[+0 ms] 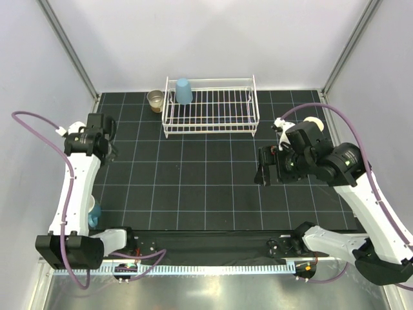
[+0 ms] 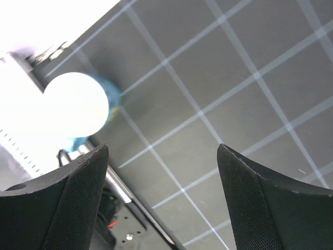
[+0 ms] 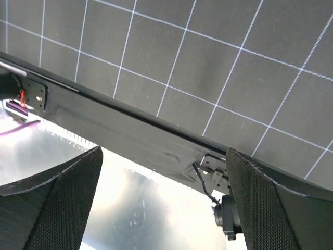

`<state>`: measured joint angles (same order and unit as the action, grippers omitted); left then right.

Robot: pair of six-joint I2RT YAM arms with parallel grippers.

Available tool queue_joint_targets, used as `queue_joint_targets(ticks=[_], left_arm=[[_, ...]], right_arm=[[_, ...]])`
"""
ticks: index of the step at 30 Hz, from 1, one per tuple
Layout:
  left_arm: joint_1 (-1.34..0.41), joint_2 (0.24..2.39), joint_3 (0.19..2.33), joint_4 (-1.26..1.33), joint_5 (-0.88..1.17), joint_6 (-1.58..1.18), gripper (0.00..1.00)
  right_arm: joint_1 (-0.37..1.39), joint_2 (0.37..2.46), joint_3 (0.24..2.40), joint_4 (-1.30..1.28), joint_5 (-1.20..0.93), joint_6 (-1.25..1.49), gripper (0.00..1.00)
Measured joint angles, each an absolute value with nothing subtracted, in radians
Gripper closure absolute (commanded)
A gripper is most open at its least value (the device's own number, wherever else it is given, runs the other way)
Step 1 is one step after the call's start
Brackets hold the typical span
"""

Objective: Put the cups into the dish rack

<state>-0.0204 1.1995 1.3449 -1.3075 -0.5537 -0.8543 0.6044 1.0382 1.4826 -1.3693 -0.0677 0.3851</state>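
Observation:
The white wire dish rack (image 1: 219, 116) stands at the back centre. A light blue tumbler (image 1: 184, 91) stands upside down in its left end. A tan metallic cup (image 1: 155, 101) stands upright on the mat just left of the rack. A teal mug (image 1: 95, 214) sits near the front left, partly hidden by my left arm; it also shows in the left wrist view (image 2: 113, 97), its inside glaring white. My left gripper (image 1: 105, 150) (image 2: 161, 198) is open and empty above the mat. My right gripper (image 1: 263, 169) (image 3: 164, 203) is open and empty, right of centre.
A black gridded mat (image 1: 193, 174) covers the table. A pale round thing (image 1: 315, 122) sits partly hidden behind my right arm at the right. White walls close in the back and sides. The arm bases and a metal ledge lie along the near edge.

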Motion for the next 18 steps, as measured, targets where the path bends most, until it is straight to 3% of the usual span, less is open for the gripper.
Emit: queue_joint_targets(ticks=[18], left_arm=[[0.253,1.2,1.073,-1.162,-0.459,-0.701,0.15]], right_arm=[[0.659,1.11,1.534,-1.367,-0.098,0.285,0.0]])
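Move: The blue mug stands upright near the left wall, about 10 cm back from my left hand, 7 cm to its left and some 18 cm below. The clear glass is some 19 cm ahead of the same hand, about 9 cm to its left and at much the same depth below. From my right hand the mug lies about 58 cm to the left, 4 cm nearer my base and roughly 23 cm below. I sink my left hand about 8 cm towards the blue mug by the wall, drifting some 4 cm back and 4 cm left as I go, quick at first, then slower. I tip the fingers about 10 degrees nearer to straight down, with a slight counter-clockwise turn, and keep them wide open, still above the mug and touching nothing. ##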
